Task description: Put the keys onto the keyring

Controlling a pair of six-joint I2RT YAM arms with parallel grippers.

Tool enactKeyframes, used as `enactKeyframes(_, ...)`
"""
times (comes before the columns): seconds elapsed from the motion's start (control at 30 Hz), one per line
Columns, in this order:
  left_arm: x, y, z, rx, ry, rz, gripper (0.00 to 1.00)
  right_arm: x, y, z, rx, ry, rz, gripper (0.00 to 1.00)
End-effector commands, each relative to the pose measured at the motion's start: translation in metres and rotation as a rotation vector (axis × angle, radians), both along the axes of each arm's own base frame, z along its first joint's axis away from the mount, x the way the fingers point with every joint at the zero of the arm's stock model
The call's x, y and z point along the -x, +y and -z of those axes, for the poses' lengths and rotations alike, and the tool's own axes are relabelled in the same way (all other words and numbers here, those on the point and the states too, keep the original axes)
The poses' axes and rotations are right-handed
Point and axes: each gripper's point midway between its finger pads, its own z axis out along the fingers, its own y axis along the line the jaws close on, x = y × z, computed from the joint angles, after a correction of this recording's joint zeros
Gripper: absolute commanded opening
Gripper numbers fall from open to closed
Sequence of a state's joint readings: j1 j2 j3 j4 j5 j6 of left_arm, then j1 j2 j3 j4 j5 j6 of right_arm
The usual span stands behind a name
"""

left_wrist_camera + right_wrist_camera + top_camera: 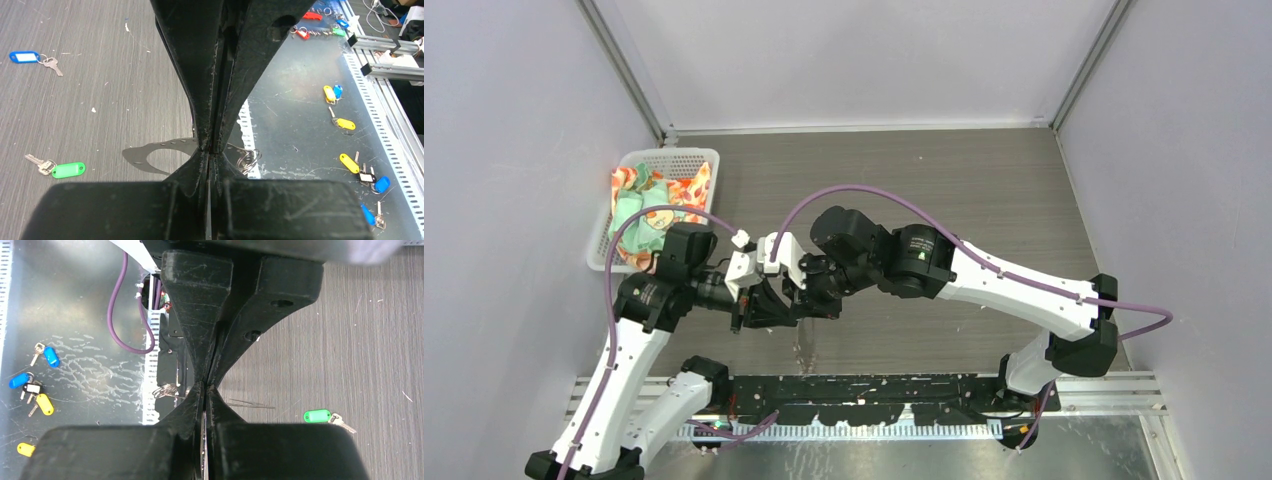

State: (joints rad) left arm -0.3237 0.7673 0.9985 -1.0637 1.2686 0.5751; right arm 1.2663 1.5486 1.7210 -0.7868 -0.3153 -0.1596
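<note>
The keyring (160, 152) is a thin grey metal band with small holes and a coil of wire rings (247, 160) at one end. My left gripper (210, 150) is shut on the band, holding it above the table. My right gripper (205, 385) is shut too, with the band's thin silver edge between its jaws and the wire coil (167, 390) just left of them. In the top view both grippers (759, 300) (809, 295) meet at the table's middle. The green-headed key (67, 170) (317, 416) and the blue-headed key (25, 56) lie apart on the wooden tabletop.
A white basket (639, 165) holding colourful cloth stands at the back left. Several spare keys with yellow (345, 123), blue (51, 356) and red (312, 16) tags lie on the metal shelf by the arm bases. A purple cable (117, 325) loops there.
</note>
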Motion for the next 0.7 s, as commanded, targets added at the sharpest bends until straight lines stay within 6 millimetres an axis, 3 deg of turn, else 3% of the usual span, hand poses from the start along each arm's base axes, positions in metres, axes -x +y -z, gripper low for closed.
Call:
enactKeyframes(0.0, 0.005, -0.003, -0.021, 0.063, -0.061, 0.037, 0.01, 0.002, -0.008, -0.013, -0.025, -0.012, 0.005, 0.01)
enactKeyframes(0.23, 0.004, -0.003, -0.021, 0.06, -0.066, 0.033, 0.01, 0.0, -0.016, -0.008, 0.016, -0.007, 0.01, 0.01)
enactKeyframes(0.33, 0.002, -0.004, -0.021, 0.06, -0.049, 0.022, 0.01, -0.006, -0.015, -0.019, -0.041, -0.021, 0.056, 0.01)
enactKeyframes(0.37, 0.0, -0.004, -0.022, 0.061, -0.035, 0.01, 0.07, -0.009, -0.014, -0.025, -0.083, -0.029, 0.075, 0.01)
enactKeyframes(0.4, -0.003, -0.005, -0.023, 0.066, -0.036, 0.002, 0.21, -0.01, -0.013, -0.033, -0.142, -0.034, 0.089, 0.01)
enactKeyframes(0.43, -0.005, -0.006, -0.025, 0.07, -0.019, -0.013, 0.3, -0.011, -0.011, -0.042, -0.209, -0.038, 0.104, 0.01)
enactKeyframes(0.57, -0.004, -0.007, -0.024, 0.085, 0.001, -0.033, 0.4, -0.009, -0.014, -0.076, -0.484, -0.057, 0.13, 0.01)
enactKeyframes(0.67, -0.003, -0.005, -0.02, 0.08, -0.007, -0.049, 0.43, -0.005, -0.023, -0.088, -0.613, -0.065, 0.132, 0.01)
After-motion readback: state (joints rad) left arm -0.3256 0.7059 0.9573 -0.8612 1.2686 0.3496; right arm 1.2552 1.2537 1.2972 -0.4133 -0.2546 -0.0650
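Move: Both closed grippers meet on the upper edge of the keyring, a grey plate with rings; its middle hangs about 4 cm below each hand, 1 cm ahead and level sideways. From either hand the green-tagged key lies on the table roughly 21 cm ahead, 5 cm to the right and 28 cm down; the blue-tagged key is about 10 cm farther out and 20 cm farther right than the green one. The left fingers open and release the keyring; the right hand, still pinching, draws it about 3 cm right. ##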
